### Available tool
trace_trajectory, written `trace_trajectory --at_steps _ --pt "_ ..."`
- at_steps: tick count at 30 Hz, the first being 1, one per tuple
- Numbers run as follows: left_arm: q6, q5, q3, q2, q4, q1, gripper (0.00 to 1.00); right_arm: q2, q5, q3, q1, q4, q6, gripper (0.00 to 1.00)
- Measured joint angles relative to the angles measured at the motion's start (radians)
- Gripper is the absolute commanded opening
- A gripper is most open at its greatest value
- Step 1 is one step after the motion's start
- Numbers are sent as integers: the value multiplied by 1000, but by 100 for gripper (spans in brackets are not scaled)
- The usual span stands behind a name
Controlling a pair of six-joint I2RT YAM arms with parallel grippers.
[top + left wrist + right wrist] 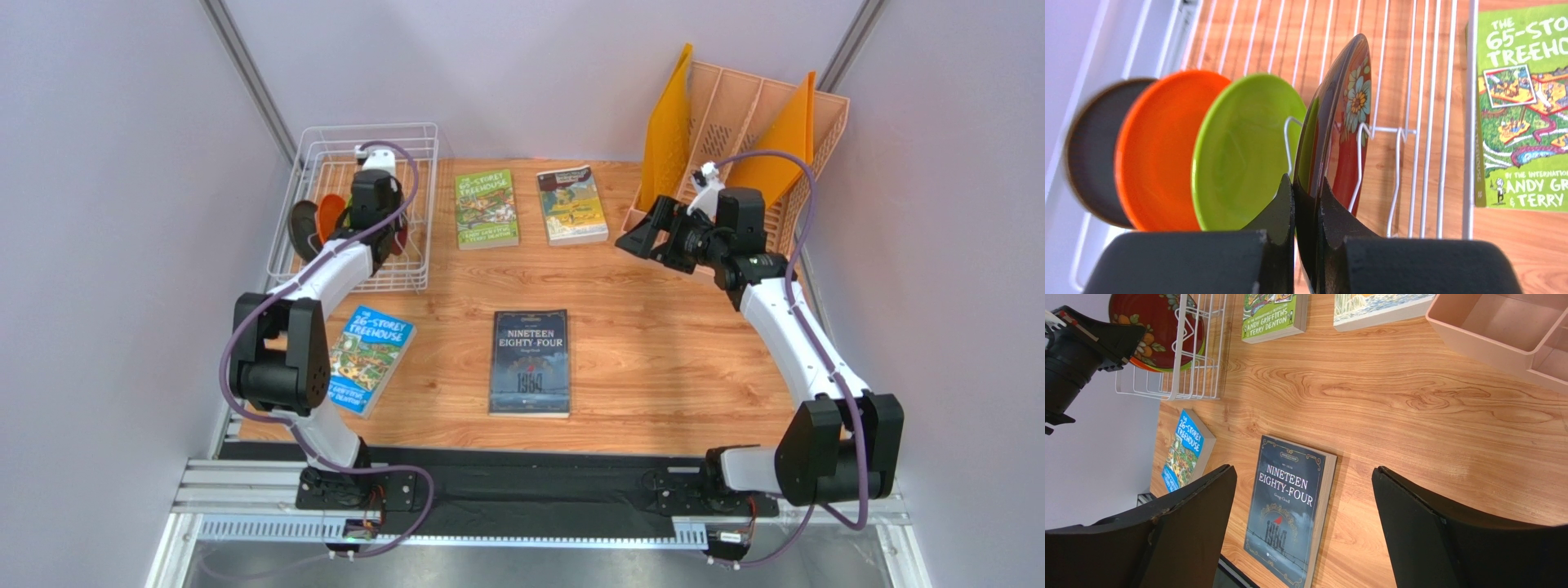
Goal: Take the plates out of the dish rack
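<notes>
The white wire dish rack (417,137) stands at the table's back left, also in the left wrist view (1425,79). Four plates stand upright in it: dark teal-grey (1088,153), orange (1155,153), lime green (1241,153) and dark red floral (1349,122). My left gripper (1307,196) is shut on the near rim of the dark red plate. In the top view my left gripper (368,227) is over the rack; the plates (317,221) show beside it. The red plate shows in the right wrist view (1158,324). My right gripper (1303,484) is open and empty, high over the table (638,235).
Books lie on the wood table: a green one (486,208), another (572,205), a dark "Nineteen Eighty-Four" (530,361) and a blue one (366,358). A peach slotted organizer (748,123) with orange dividers stands at the back right.
</notes>
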Motion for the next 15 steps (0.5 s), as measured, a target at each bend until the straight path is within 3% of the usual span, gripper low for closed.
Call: trace_trajectory --at_steps 8,15 --pt "76 -140 12 -31 -11 -76 0 -1 10 0 0 -18 -8 89" --pt "76 -163 19 -185 -76 -82 0 -13 14 0 11 -19 -10 90"
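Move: The left hand already pinches the red flowered plate by its near edge, so the plate's middle is some 6 cm ahead and 3 cm below; where it will be set down can't yet be told. In the rack, about 6 cm ahead and 6 cm lower, stand the green plate 5 cm left, the orange 12 and the black 17. The green book lies 5 cm ahead, 21 cm right, on the table. From the right hand, the red plate is about 17 cm ahead and 47 left. With its pinch on the red plate unchanged, the left hand lifts the plate up out of the rack's wire dividers by about 8 cm, slowly at first and then faster. As it climbs it draws back some 3 cm towards its base, away from the green plate and its neighbours, while the fingers tip up a little, about 5 degrees. ##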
